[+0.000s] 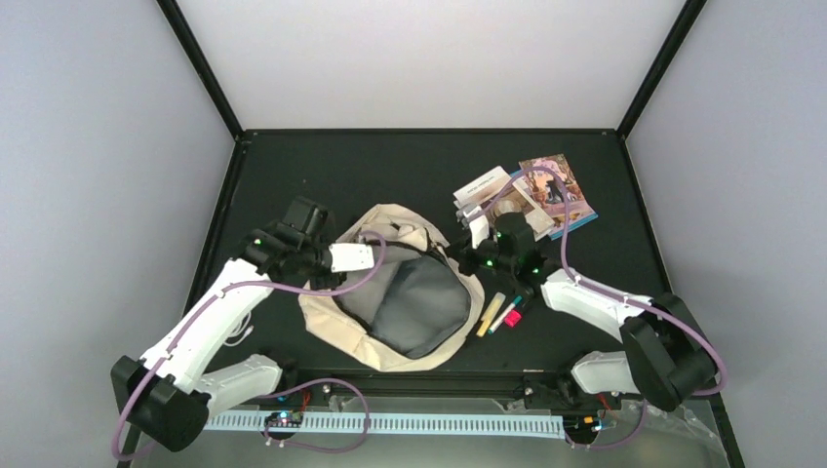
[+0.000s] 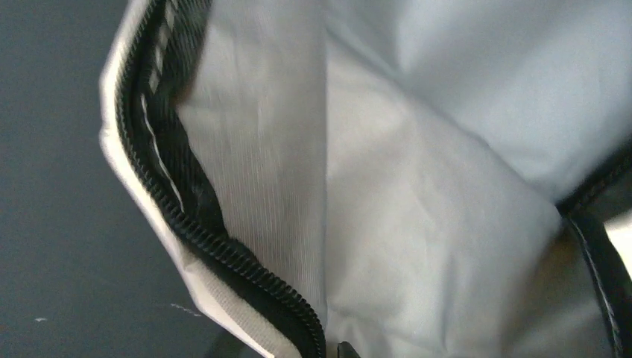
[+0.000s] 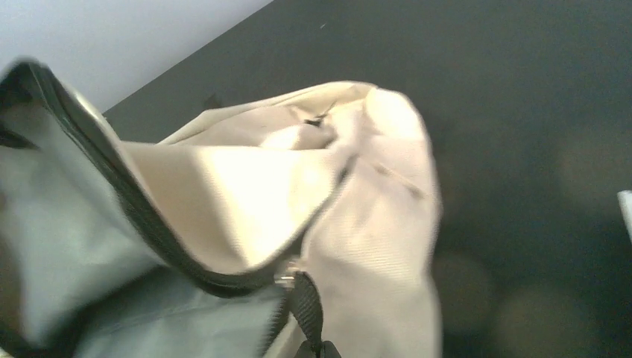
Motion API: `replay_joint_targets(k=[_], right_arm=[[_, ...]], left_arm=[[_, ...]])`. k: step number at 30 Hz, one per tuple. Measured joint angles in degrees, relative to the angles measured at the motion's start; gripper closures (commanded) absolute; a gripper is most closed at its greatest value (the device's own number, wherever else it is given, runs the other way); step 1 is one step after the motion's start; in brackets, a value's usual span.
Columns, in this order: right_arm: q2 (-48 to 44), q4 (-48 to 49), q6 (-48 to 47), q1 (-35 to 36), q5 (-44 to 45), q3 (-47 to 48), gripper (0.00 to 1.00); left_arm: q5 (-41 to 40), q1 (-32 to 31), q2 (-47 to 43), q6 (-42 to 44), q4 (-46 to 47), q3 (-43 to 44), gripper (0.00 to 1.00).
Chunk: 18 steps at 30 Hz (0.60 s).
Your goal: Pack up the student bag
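Observation:
The student bag (image 1: 327, 314) lies open mid-table, cream outside, grey lining (image 1: 419, 302) showing. My left gripper (image 1: 375, 255) is at its left rim, slightly open beside the zipper edge (image 2: 223, 246). In the left wrist view only a dark fingertip (image 2: 344, 350) shows at the bottom, against the lining (image 2: 417, 186). My right gripper (image 1: 460, 255) is at the bag's right rim, shut on the black zipper pull strap (image 3: 305, 302). That strap runs down into the jaws at the bottom of the right wrist view, beside the cream fabric (image 3: 373, 224).
Right of the bag lie a yellow marker (image 1: 491, 314), a small pink block (image 1: 513, 317) and a pen. A white booklet (image 1: 485, 187) and a picture book (image 1: 558, 190) lie at the back right. A white cable (image 1: 240, 336) lies near the left arm.

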Motion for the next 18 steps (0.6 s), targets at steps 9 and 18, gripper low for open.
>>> replay_joint_targets(k=[9, 18], right_arm=[[-0.1, 1.7, 4.3, 3.3, 1.3, -3.8, 0.99], [0.7, 1.6, 4.5, 3.3, 2.7, -3.1, 0.99]], left_arm=[[6.6, -2.0, 1.5, -3.3, 4.8, -9.9, 0.23], [6.4, -10.1, 9.4, -10.2, 15.2, -8.6, 0.46]])
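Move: The left hand, its nearly shut fingers at the left zip edge of the bag, has the middle of the open mouth about 16 cm to its right, 3 cm back and 10 cm below. The highlighter lies some 32 cm right of this hand, 7 cm back and 18 cm down. From the right hand, closed on the zip end at the mouth's far right corner, the mouth's middle is about 6 cm left, 10 cm back and 7 cm below. Down and slightly back at first, the left hand sinks about 6 cm while its fingers spread wide and let go of the zip edge; it then slides right some 7 cm, low over the bag's mouth, the wrist tipping roughly 10 degrees. The right hand keeps its closed grip on the zip end, easing about 2 cm down and back before holding there. ##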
